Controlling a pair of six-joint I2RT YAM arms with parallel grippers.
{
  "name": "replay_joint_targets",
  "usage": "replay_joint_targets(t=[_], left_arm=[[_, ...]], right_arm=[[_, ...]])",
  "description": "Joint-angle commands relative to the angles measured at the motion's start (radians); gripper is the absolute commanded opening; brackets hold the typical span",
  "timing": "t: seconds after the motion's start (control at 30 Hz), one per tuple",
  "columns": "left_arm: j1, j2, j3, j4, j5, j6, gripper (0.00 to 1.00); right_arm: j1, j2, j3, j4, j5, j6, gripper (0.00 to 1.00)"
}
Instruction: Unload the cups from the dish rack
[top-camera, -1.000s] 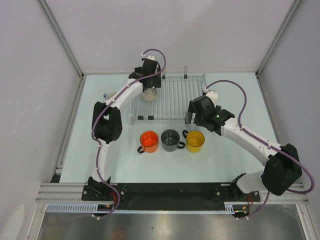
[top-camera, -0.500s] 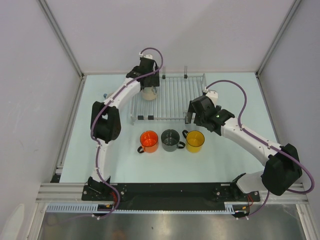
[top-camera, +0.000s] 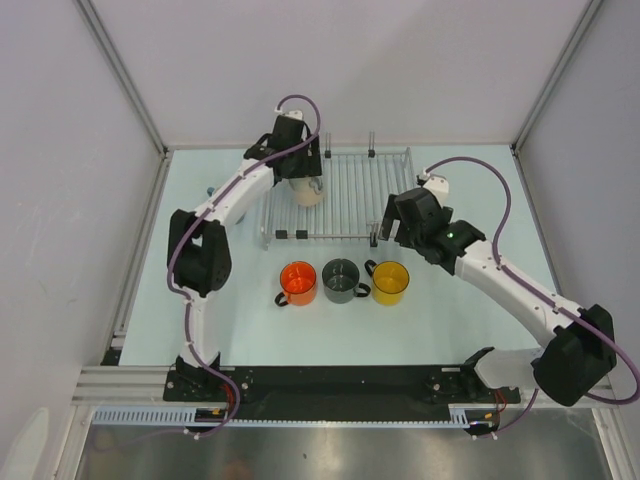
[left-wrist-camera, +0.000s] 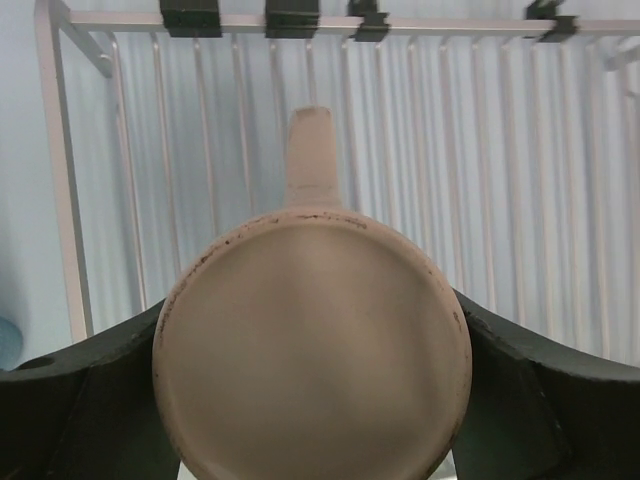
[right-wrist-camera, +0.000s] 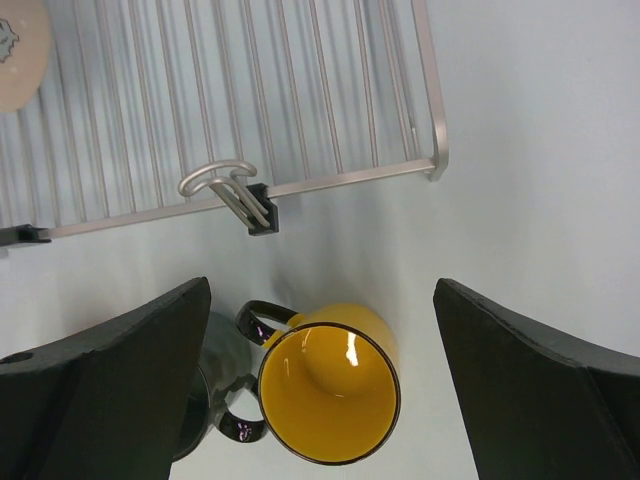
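The cream-beige cup (top-camera: 308, 191) is upside down over the left part of the dish rack (top-camera: 360, 190). My left gripper (top-camera: 305, 183) is shut on it. In the left wrist view its flat base (left-wrist-camera: 310, 350) fills the space between both fingers (left-wrist-camera: 90, 400), handle pointing away over the rack's bars (left-wrist-camera: 500, 150). My right gripper (top-camera: 385, 233) hangs open above the yellow cup (right-wrist-camera: 330, 390), just in front of the rack's front bar (right-wrist-camera: 330, 178). The orange cup (top-camera: 298, 283), dark grey cup (top-camera: 340, 280) and yellow cup (top-camera: 390, 283) stand upright in a row on the table.
A small light blue object (top-camera: 212, 190) shows left of the rack, mostly hidden behind my left arm. A looped prong (right-wrist-camera: 225, 180) rises at the rack's front edge. White walls enclose the table on three sides.
My left gripper has tightened on the cream-beige cup and carried it slightly to the right. My right arm has shifted a little right and back; its jaws stay wide.
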Motion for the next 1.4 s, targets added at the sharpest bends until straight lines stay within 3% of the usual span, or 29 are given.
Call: replay_joint_targets(t=[0.0,0.17,0.27,0.4,0.53,0.77,0.8,0.9,1.0,1.37], left_arm=[[-0.007,-0.192,0.01,0.133,0.071,-0.059,0.0],[-0.002,-0.242,-0.048,0.211,0.201,-0.122,0.0],[0.011,-0.308,-0.207,0.341,0.314,-0.194,0.0],[0.048,-0.411,-0.453,0.699,0.514,-0.373,0.0],[0.067,-0.485,-0.689,1.048,0.627,-0.538,0.0],[0.087,-0.497,-0.982,1.646,0.714,-0.829,0.01],[0.091,-0.484,-1.002,1.79,0.715,-0.908,0.0],[0.091,-0.425,-1.05,2.005,0.707,-1.031,0.0],[0.082,-0.402,-1.08,2.097,0.701,-1.082,0.0],[0.042,-0.5,-1.175,2.048,0.741,-1.04,0.0]], right_arm=[[-0.008,-0.077,0.04,0.022,0.034,-0.004,1.0],[-0.014,-0.123,0.003,0.04,0.062,0.022,0.98],[-0.031,-0.177,-0.04,0.094,0.005,0.033,0.97],[-0.078,-0.252,-0.117,0.235,-0.159,0.04,0.98],[-0.118,-0.315,-0.176,0.331,-0.28,0.069,0.98],[-0.199,-0.367,-0.299,0.561,-0.536,0.175,0.98],[-0.206,-0.367,-0.313,0.627,-0.562,0.198,0.98],[-0.227,-0.355,-0.368,0.756,-0.7,0.272,0.98],[-0.232,-0.335,-0.4,0.862,-0.763,0.324,0.97],[-0.186,-0.263,-0.364,0.985,-0.774,0.326,0.96]])
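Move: The left hand already has the beige mug clamped upside down above the left part of the rack, whose middle lies about 4 cm ahead, 8 cm right and 13 cm below. The open right gripper is roughly 20 cm back and 23 cm right of it, about level. For the right hand, the mug is 20 cm ahead and 23 cm left; the yellow cup sits some 5 cm back, 4 cm left and 13 cm below, the gray cup 11 cm farther left of the yellow one. Keeping its grip on the mug's sides, the left hand carries it back about 15 cm and lifts it some 7 cm with a dip midway, drifting right towards the right gripper. It rolls about 75 degrees, left side sinking, so the mug's mouth swings to face right. The right hand, still open and touching nothing, rises 11 cm and edges left, its left side rolling up and fingers levelling and swinging left towards the mouth. ##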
